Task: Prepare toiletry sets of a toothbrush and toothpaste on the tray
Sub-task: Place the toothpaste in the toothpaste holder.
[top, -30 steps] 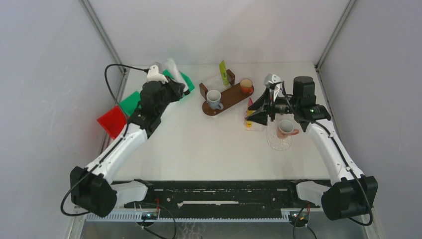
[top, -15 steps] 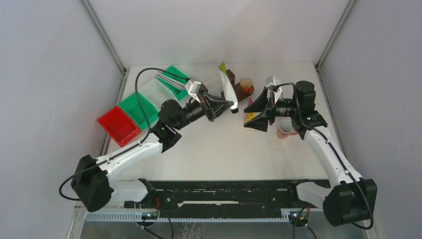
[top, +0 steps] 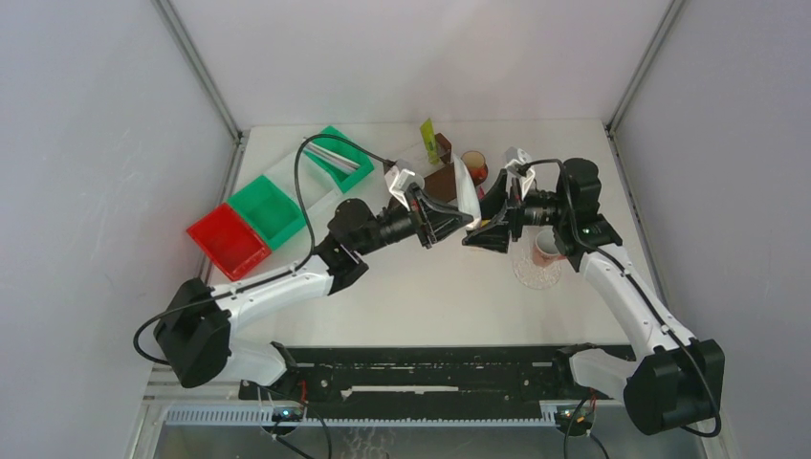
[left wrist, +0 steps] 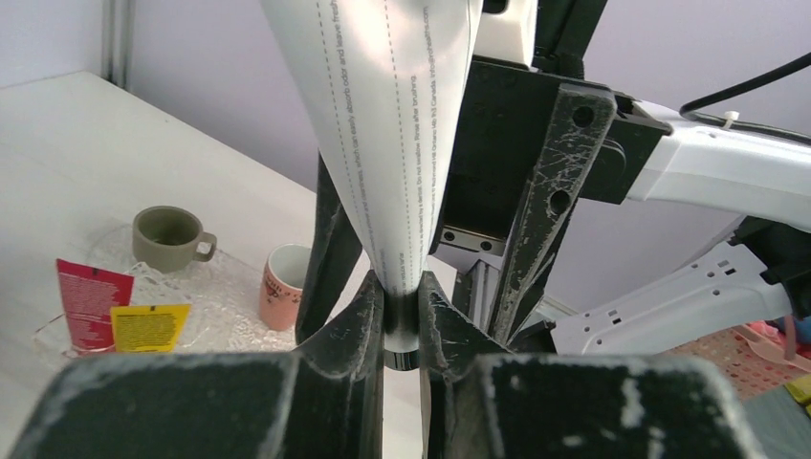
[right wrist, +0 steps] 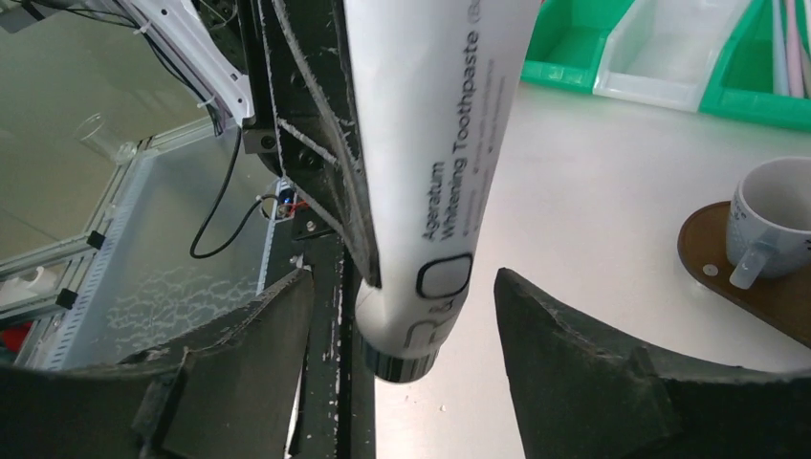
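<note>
My left gripper is shut on the neck of a white toothpaste tube, just above its cap, and holds it in the air over the table's middle. In the left wrist view the fingers pinch the tube. My right gripper faces it, open, with one finger on each side of the tube's cap end and not touching it. The brown tray carries an orange cup and a white mug. Toothbrushes lie in the far green bin.
A green-yellow tube stands behind the tray. A pink mug, a grey cup, a red tube and a yellow tube rest on a clear glass plate. Red, green and white bins line the left edge.
My left arm swung from the bins to the table's middle, carrying the white tube. My right gripper opened and moved left until its fingers flank the tube's cap end.
</note>
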You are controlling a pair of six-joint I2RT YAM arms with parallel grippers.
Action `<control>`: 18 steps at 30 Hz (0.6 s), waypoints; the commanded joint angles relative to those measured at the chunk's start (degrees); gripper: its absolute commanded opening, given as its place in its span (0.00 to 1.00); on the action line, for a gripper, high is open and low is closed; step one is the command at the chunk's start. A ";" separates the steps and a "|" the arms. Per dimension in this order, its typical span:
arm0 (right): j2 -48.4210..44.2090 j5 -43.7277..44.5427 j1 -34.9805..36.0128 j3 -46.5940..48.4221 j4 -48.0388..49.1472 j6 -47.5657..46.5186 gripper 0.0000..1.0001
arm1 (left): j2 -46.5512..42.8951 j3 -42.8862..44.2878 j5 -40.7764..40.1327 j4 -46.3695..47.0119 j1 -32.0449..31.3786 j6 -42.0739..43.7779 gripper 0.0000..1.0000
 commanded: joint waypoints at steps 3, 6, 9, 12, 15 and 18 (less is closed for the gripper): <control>-0.09 0.86 0.86 0.09 4.73 3.49 0.65 | 0.87 4.79 1.18 8.01 -0.95 -2.05 0.01; 0.18 0.07 1.03 0.07 5.16 3.70 0.47 | 1.06 4.87 1.25 8.31 -1.12 -2.23 0.01; 0.37 -0.94 1.04 0.07 5.58 3.80 0.26 | 0.84 4.61 0.87 8.40 -1.15 -2.18 0.05; 0.68 -2.25 1.04 0.07 5.54 3.29 0.15 | -0.06 3.83 0.11 8.53 -1.07 -1.99 0.25; 1.13 -4.10 1.04 0.15 5.70 2.96 0.10 | -1.34 2.90 -0.07 8.66 -0.78 -1.74 0.44; 1.21 -5.06 1.09 0.15 5.06 1.69 0.08 | -3.09 0.91 2.25 10.84 1.05 -1.71 0.61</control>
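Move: The white toothpaste, upright and cap down in the left hand's pinch, already stands between the right hand's open fingers, its middle about 5 cm above and 1 cm left of that hand. From the left hand, the right fingertips are some 2 cm right and level in depth, and the toothpaste's middle 5 cm above. From the right hand, the yellow tube is roughly 11 cm ahead, 2 cm right; the pink mug 9 cm ahead, 18 cm right; both some 20 cm lower. The right hand, nearly still, closes on the toothpaste above its cap; the left then opens, rising about 1 cm. ##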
